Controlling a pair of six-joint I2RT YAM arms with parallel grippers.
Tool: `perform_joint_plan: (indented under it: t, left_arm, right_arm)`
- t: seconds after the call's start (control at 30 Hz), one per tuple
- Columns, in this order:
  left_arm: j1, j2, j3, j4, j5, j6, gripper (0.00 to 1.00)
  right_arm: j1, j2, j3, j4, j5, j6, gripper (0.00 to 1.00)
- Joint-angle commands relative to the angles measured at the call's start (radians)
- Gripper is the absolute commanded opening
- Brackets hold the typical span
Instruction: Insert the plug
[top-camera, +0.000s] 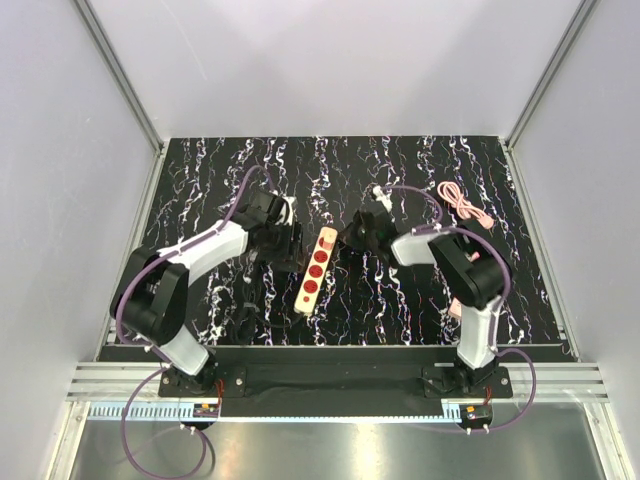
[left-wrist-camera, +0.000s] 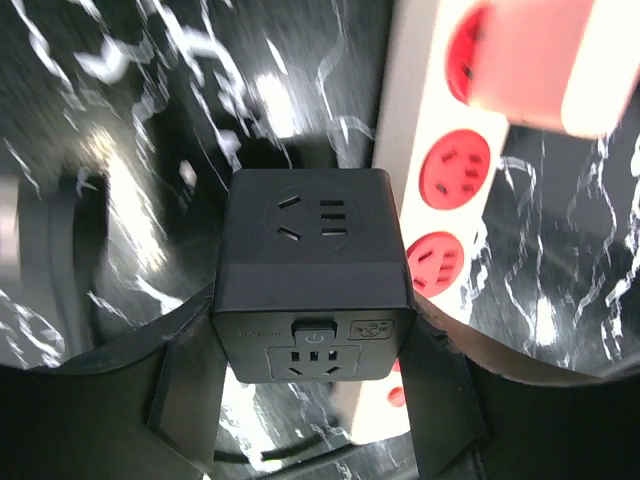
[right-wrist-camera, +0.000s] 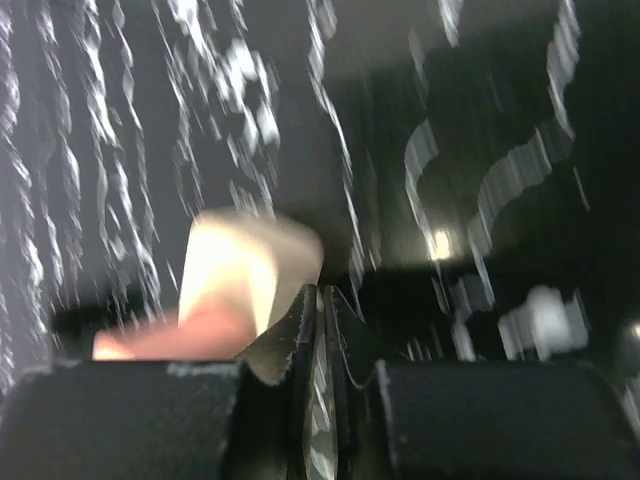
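Observation:
The plug (left-wrist-camera: 312, 275) is a small black boxy adapter with sockets on its faces, held between the fingers of my left gripper (left-wrist-camera: 312, 390), just left of the cream power strip (left-wrist-camera: 440, 190) with its red round sockets. The strip's thin black cord (left-wrist-camera: 290, 455) trails below. From above, my left gripper (top-camera: 283, 243) sits just left of the strip (top-camera: 315, 268). My right gripper (top-camera: 358, 232) is shut and empty, close to the strip's far end. In the right wrist view its fingers (right-wrist-camera: 322, 330) are pressed together beside the blurred cream strip end (right-wrist-camera: 240, 270).
A coiled pink cable (top-camera: 465, 205) lies at the back right of the black marbled table (top-camera: 420, 290). A small white part sits on my right gripper. Grey walls enclose the table on three sides.

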Motion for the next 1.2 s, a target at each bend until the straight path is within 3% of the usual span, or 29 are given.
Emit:
perform_joint_plan:
  t: [0.0, 0.13, 0.27, 0.43, 0.57, 0.7, 0.77, 0.8, 0.9, 0.93, 1.17]
  left_arm:
    - [-0.034, -0.048, -0.009, -0.049, 0.047, -0.024, 0.0]
    - [-0.034, -0.063, 0.086, -0.143, -0.054, 0.148, 0.0]
    - [-0.043, -0.088, 0.224, -0.258, -0.064, 0.4, 0.0]
    - [-0.118, -0.115, 0.309, -0.345, 0.025, 0.714, 0.0]
    - [-0.127, -0.157, 0.287, -0.364, 0.216, 1.012, 0.0]
    - [-0.141, -0.149, 0.272, -0.419, 0.235, 1.215, 0.0]
    - [-0.143, -0.132, 0.281, -0.447, 0.198, 1.271, 0.0]
    - [-0.146, -0.126, 0.289, -0.467, 0.201, 1.289, 0.0]
    - [-0.182, -0.112, 0.295, -0.487, 0.2, 1.323, 0.0]
    - [-0.193, -0.109, 0.284, -0.487, 0.201, 1.332, 0.0]
    - [-0.23, -0.04, 0.286, -0.487, 0.158, 1.369, 0.0]
  right_arm:
    - [-0.057, 0.093, 0.155, 0.041, -0.16, -0.061, 0.13]
    - [-0.094, 0.144, 0.252, 0.001, -0.257, -0.104, 0.13]
    - [-0.111, 0.084, 0.276, -0.077, -0.317, -0.196, 0.15]
    - [-0.12, -0.078, 0.197, -0.191, -0.34, -0.242, 0.17]
    - [-0.121, -0.259, 0.07, -0.235, -0.384, -0.239, 0.2]
    - [-0.121, -0.417, -0.045, -0.275, -0.409, -0.227, 0.29]
    - [-0.121, -0.566, -0.114, -0.318, -0.379, -0.233, 0.41]
    - [-0.121, -0.566, -0.115, -0.334, -0.366, -0.233, 0.49]
    - [-0.123, -0.718, -0.162, -0.387, -0.311, -0.233, 0.92]
    - [-0.124, -0.787, -0.179, -0.389, -0.302, -0.23, 1.0]
    - [-0.124, -1.013, -0.219, -0.537, -0.211, -0.216, 0.99]
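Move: The left hand already holds the black cube plug; the middle of the power strip, which runs fore and aft with its free sockets up, is about 6 cm to its right, 1 cm back and 4 cm lower. The pink plug in the strip's far end lies some 7 cm ahead and 9 cm right, and the black cable coil about 13 cm back and 9 cm left. From the closed right hand the strip's middle is roughly 7 cm left and 8 cm back, with the pink plug 4 cm left, level with it. Keeping its grip on the black cube plug, the left hand lifts it about 10 cm while turning some 80 degrees clockwise, then sinks about 3 cm and eases back and right towards the near half of the strip, to end some 6 cm back and 3 cm right of its start. The right hand first runs on nearly 6 cm forward past the pink-plug end with its fingers shut, then backs off to the right and climbs about 20 cm clear of the strip, opening its fingers wide on the way. ##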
